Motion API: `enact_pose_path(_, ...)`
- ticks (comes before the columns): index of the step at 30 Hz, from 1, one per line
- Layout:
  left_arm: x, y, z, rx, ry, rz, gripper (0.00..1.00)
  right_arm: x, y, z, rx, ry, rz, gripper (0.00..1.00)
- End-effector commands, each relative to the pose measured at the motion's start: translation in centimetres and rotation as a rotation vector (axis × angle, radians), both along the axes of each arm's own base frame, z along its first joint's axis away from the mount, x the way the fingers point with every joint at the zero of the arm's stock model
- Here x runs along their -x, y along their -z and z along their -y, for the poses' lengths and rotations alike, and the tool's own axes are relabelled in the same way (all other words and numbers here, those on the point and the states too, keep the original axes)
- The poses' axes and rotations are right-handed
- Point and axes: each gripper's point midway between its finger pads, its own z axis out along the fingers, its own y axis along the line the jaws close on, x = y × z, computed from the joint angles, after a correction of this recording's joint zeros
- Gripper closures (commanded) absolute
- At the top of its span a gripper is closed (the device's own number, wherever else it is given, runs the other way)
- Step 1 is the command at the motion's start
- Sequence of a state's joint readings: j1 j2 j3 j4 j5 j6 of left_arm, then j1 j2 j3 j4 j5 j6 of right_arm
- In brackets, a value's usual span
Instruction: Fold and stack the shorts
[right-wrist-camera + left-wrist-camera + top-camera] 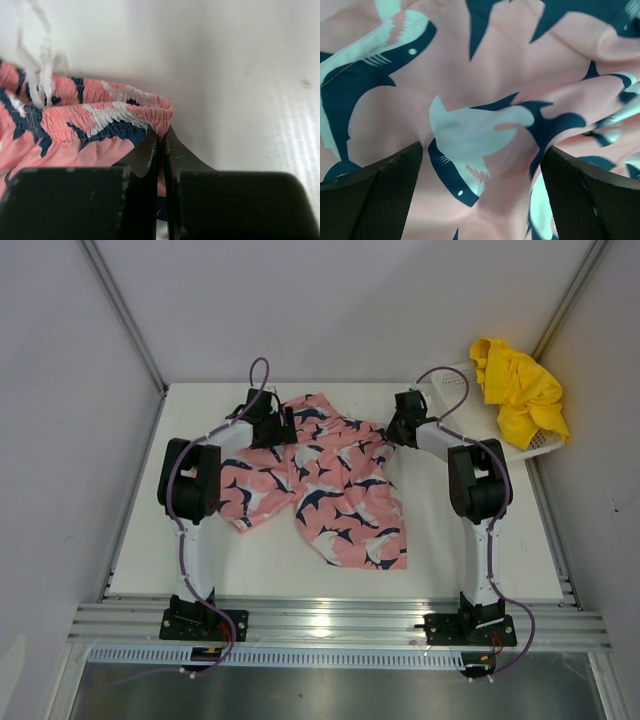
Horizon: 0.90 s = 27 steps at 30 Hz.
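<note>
The pink shorts [330, 490] with a navy-and-white shark print lie spread on the white table. My left gripper [272, 422] hangs open over their far left part; in the left wrist view its black fingers [375, 195] stand wide apart above the printed cloth [485, 125]. At the far right corner of the waistband sits my right gripper [398, 430], shut on the elastic edge [150, 112], which is pinched between its fingertips [162, 145]. The yellow shorts [520, 390] lie crumpled in the white basket [540, 445] at the back right.
White walls close in the table [470, 550] on three sides. A white drawstring [42, 75] dangles from the waistband. The metal rail [340, 625] carrying both arm bases runs along the near edge.
</note>
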State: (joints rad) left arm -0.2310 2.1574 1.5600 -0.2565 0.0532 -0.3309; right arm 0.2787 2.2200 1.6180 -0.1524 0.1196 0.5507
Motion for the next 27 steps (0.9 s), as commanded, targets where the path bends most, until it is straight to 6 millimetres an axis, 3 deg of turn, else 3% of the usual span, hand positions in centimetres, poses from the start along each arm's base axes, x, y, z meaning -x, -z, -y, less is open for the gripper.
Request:
enact_pose_path(1,-0.1,0.1,-0.3,-0.026,-0.004,-0.011,0.01,0.5,0.0,3.4,0.037,0.146,-0.028,1.0)
enact_pose_path(4,0.6,-0.3,0.1,0.012,0.02,0.002,0.01,0.4,-0.1,3.2,0.033,0.131,-0.023,1.0)
enact_pose_path(5,0.3,-1.1,0.4,0.037,0.025,0.035,0.01,0.5,0.1,3.1,0.034,0.126,-0.031,1.0)
enact_pose_path(6,0.4,-3.0,1.0,0.076,0.048,0.073,0.01,0.4,0.1,3.3,0.039,0.125,-0.034,1.0)
enact_pose_path(7,1.6,-2.4,0.9,0.102,0.052,0.05,0.01,0.3,0.1,3.3,0.043,0.125,-0.037,1.0)
enact_pose_path(9,1.7,-6.0,1.6,0.171,0.078,0.127,0.01,0.0,-0.1,3.2,0.053,0.115,-0.039,1.0)
enact_pose_path(11,2.8,-7.1,1.4,0.205,0.073,0.14,0.01,-0.4,-0.6,3.4,0.06,0.127,-0.043,1.0)
enact_pose_path(12,3.5,-7.6,1.4,0.213,0.073,0.143,0.01,-0.5,-0.3,3.8,0.067,0.142,-0.053,1.0)
enact_pose_path(13,4.1,-10.3,1.8,0.244,0.083,0.19,0.01,-0.7,-0.4,4.3,0.082,0.166,-0.052,1.0)
enact_pose_path(15,6.0,-10.7,2.0,0.255,0.09,0.206,0.01,-1.4,-0.5,4.7,0.085,0.183,-0.056,1.0)
enact_pose_path(16,6.8,-13.3,2.4,0.25,0.093,0.267,0.01,-1.5,-0.5,5.3,0.092,0.196,-0.071,1.0)
enact_pose_path(17,8.2,-12.3,2.5,0.239,0.096,0.248,0.01,-1.8,-0.7,5.6,0.091,0.203,-0.07,1.0)
enact_pose_path(22,13.0,-14.5,5.0,0.242,0.133,0.31,0.01,-3.7,-2.2,6.7,0.145,0.221,-0.061,0.99)
enact_pose_path(23,14.2,-14.8,5.0,0.236,0.137,0.321,0.01,-3.8,-2.4,7.3,0.164,0.238,-0.064,0.92)
enact_pose_path(24,15.7,-14.0,5.9,0.232,0.167,0.303,0.01,-3.9,-2.7,7.7,0.175,0.244,-0.066,0.75)
enact_pose_path(25,16.9,-12.8,5.8,0.214,0.168,0.278,0.01,-3.9,-3.4,8.1,0.176,0.241,-0.07,0.32)
enact_pose_path(26,17.8,-12.8,6.3,0.218,0.185,0.277,0.01,-3.8,-3.9,8.3,0.177,0.234,-0.069,0.24)
enact_pose_path(27,19.5,-11.5,6.2,0.21,0.199,0.252,0.01,-3.6,-4.5,8.6,0.186,0.234,-0.069,0.21)
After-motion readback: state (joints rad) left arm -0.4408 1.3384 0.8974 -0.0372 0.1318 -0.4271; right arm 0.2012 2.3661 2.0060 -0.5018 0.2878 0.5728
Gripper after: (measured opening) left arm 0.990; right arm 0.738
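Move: My right hand is shut on the right corner of the shorts' waistband, right at its fingertips. The drawstring lies about 8 cm to its left and 3 cm ahead; the right leg's hem is some 34 cm back and 5 cm left; the white basket is centred about 30 cm right and 6 cm ahead. From my open left hand, low over the shorts' upper left part, the crotch lies some 21 cm straight back and about 2 cm below. I keep the waistband corner pinched and drag it right, towards the basket, first dipping slightly, then going forward and a little up, about 7 cm sideways in all; at the end my right fingers open and let go. Meanwhile my wide-open left hand rises off the cloth and pulls back some 17 cm, swinging right over the crotch area as its fingers tip up. ##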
